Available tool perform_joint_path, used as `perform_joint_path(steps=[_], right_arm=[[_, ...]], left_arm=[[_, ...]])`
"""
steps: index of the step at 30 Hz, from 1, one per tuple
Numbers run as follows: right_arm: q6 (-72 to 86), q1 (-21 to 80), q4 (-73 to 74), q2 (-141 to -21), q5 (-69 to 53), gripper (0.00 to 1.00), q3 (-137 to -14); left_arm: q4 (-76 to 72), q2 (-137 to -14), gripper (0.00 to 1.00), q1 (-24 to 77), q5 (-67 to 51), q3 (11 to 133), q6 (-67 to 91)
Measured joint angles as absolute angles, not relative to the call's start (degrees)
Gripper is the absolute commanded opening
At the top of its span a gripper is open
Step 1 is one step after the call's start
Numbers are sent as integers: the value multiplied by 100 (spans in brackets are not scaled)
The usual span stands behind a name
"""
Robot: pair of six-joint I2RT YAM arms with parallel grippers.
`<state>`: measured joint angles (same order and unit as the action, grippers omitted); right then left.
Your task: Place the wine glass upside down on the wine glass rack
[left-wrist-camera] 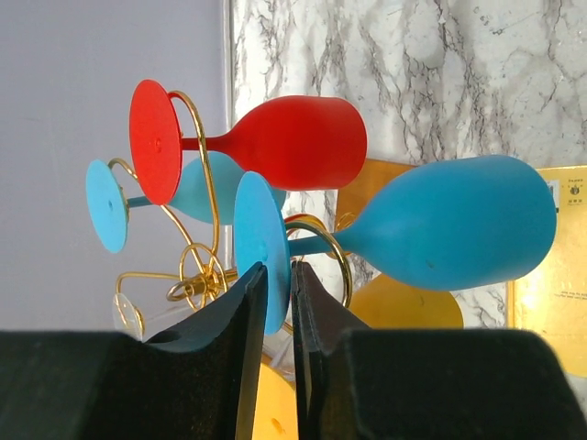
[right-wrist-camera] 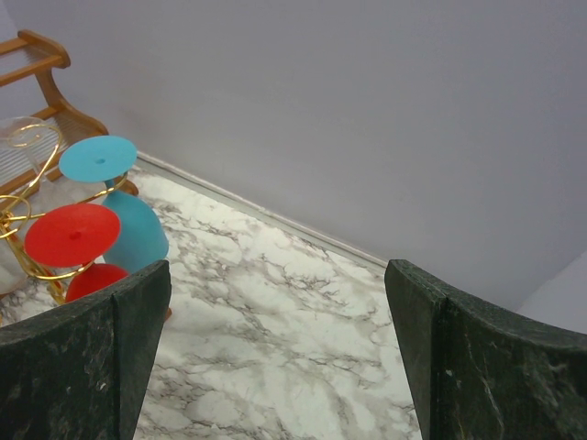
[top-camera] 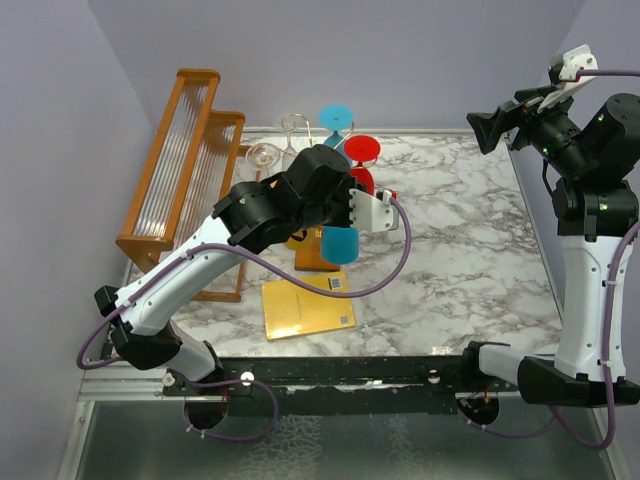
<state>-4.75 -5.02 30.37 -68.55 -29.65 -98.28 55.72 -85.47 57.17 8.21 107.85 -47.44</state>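
Note:
A blue wine glass (left-wrist-camera: pixel 459 225) hangs upside down on the gold wire wine glass rack (left-wrist-camera: pixel 197 275), its stem passing through a gold ring. My left gripper (left-wrist-camera: pixel 278 268) straddles the glass's round foot (left-wrist-camera: pixel 261 229), with the jaws a little apart and a thin gap beside the disc. In the top view the same glass (top-camera: pixel 340 242) hangs just below the left gripper (top-camera: pixel 350 215), over the rack's wooden base (top-camera: pixel 315 260). High at the right edge, far from the rack, my right gripper (top-camera: pixel 485 130) is wide open with nothing in it (right-wrist-camera: pixel 275 275).
A red glass (left-wrist-camera: pixel 293 142), another blue glass (left-wrist-camera: pixel 206 188) and a clear glass (top-camera: pixel 265 155) also hang on the rack. A yellow glass (left-wrist-camera: pixel 404 302) lies below it. A yellow booklet (top-camera: pixel 305 305) lies in front. A large wooden frame (top-camera: pixel 185 160) stands at the left.

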Motion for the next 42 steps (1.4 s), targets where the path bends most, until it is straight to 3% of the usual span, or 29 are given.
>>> perform_joint_path(steps=[19, 33, 42], right_arm=[[-517, -526, 3028, -6855, -2967, 100, -9793], [-1627, -528, 3599, -7546, -2856, 99, -9721], [-2316, -526, 4355, -7634, -2722, 100, -9598]], left_arm=[[5669, -8545, 39, 5745, 355, 10862, -4486], [5837, -8324, 66, 5572, -156, 11163, -3717], [5144, -7957, 93, 3822, -202, 11467, -2488]])
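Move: Between the barely parted left fingertips sits the foot of the near blue wine glass, already hooked on the rack; the glass's middle is about 7 cm below that hand and 2 cm to its right, level fore and aft. At the same depth, the red glass hangs about 10 cm ahead and 4 cm right of the hand, the yellow one about 8 cm left and 1 cm ahead. From the right hand, the near blue glass lies roughly 10 cm back, 28 cm left, 20 cm below. Backing off the blue glass's foot with the fingers opening wide, the left hand draws back about 3 cm and slightly right, then swings left, up and forward, some 9 cm left and 8 cm up, rolling its left side down and turning counter-clockwise. The open, empty right hand sinks about 11 cm over bare table with a little forward, tipping down some 15 degrees. ##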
